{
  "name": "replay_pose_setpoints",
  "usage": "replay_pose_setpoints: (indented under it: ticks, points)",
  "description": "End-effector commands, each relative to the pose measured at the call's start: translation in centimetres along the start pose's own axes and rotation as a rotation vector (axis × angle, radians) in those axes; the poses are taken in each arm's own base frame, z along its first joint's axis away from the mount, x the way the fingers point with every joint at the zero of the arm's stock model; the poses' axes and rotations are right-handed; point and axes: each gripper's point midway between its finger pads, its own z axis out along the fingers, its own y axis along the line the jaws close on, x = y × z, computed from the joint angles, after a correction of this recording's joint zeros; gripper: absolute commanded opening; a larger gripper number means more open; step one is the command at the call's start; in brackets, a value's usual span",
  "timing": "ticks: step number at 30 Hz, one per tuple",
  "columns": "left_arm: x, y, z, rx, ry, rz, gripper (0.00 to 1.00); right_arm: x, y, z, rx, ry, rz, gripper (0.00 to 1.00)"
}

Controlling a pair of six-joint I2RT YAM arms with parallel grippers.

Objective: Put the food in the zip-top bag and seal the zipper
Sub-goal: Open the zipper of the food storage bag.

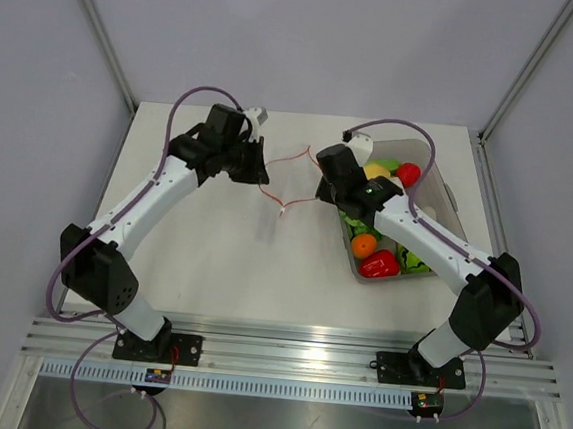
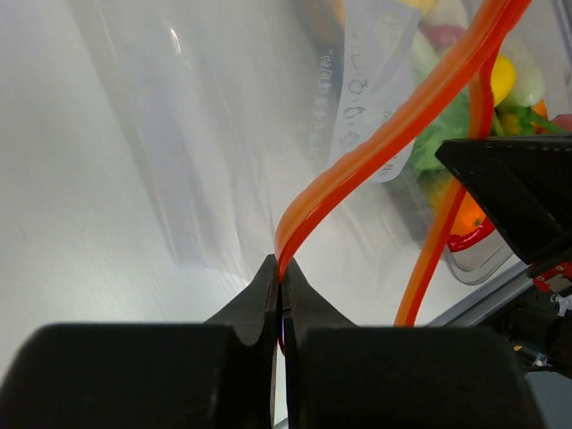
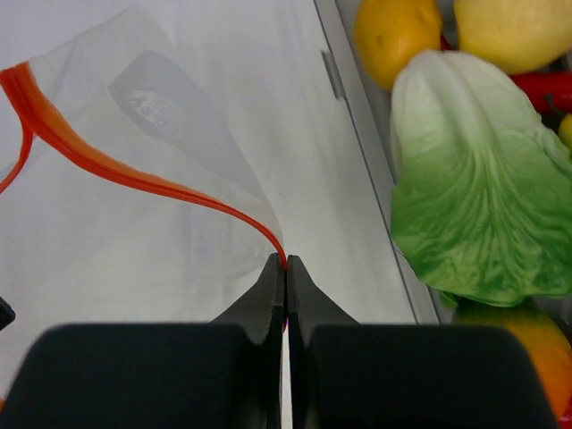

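The zip-top bag (image 1: 287, 186) hangs above the table between both arms, its mouth pulled into an open diamond outlined by the red-orange zipper (image 1: 294, 156). My left gripper (image 1: 261, 174) is shut on the zipper's left side; in its wrist view the jaws (image 2: 281, 273) pinch the orange strip (image 2: 384, 134) with clear film (image 2: 223, 161) behind. My right gripper (image 1: 320, 193) is shut on the other side, the strip (image 3: 134, 170) running out of its closed tips (image 3: 286, 261). The food lies in the tub: an orange (image 1: 364, 245), red pepper (image 1: 379, 265), lemon (image 1: 377, 171), tomato (image 1: 408, 174).
The grey translucent tub (image 1: 447, 196) stands at the right of the table, under my right arm. In the right wrist view its wall (image 3: 357, 134) runs beside the bag, with a green-white cabbage leaf (image 3: 474, 197) and an orange (image 3: 398, 36) just inside.
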Motion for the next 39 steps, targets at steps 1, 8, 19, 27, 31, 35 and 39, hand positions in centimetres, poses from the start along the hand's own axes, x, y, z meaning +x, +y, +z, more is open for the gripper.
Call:
replay_pose_setpoints:
  ticks: [1, 8, 19, 27, 31, 35, 39]
  points:
    - [3.0, -1.0, 3.6, 0.096, 0.06, -0.042, 0.0, 3.1, -2.8, 0.8, 0.061, 0.055, -0.015, 0.0]
    - [4.0, -2.6, 6.1, 0.105, 0.138, -0.047, 0.0, 3.5, -3.1, -0.2, 0.019, 0.069, -0.045, 0.3]
    - [3.3, -5.4, 6.3, 0.066, 0.196, 0.015, 0.0, 2.4, -3.8, -1.0, 0.044, 0.069, -0.053, 0.38]
    - [4.3, -3.6, 7.6, -0.078, 0.232, 0.064, 0.0, -0.1, -2.1, -5.1, -0.157, -0.031, 0.037, 0.66]
    - [4.1, -2.9, 8.0, -0.111, 0.22, 0.069, 0.0, -2.6, -4.0, -8.0, -0.133, -0.135, 0.051, 0.67]
    - [3.7, -3.1, 7.8, -0.113, 0.208, 0.072, 0.0, -3.5, -8.7, -6.1, -0.02, -0.075, 0.052, 0.73]
    - [3.5, -3.4, 7.5, -0.103, 0.204, 0.068, 0.0, -4.3, -12.8, -0.7, 0.163, 0.044, -0.056, 0.83]
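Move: The left hand still pinches the bag's left rim and the right hand its right rim, with the bag mouth about 6 cm inward of each. From the right hand, the food box's middle lies some 20 cm to the right, level ahead and 17 cm below; in it the cabbage is about 11 cm right and 1 cm ahead, the yellow pear 13 cm right and 9 cm ahead. From the left hand the box is roughly 33 cm right and 2 cm back. Both hands sink about 8 cm; the right releases the rim, rises, swings right over the box, left still pinching. ##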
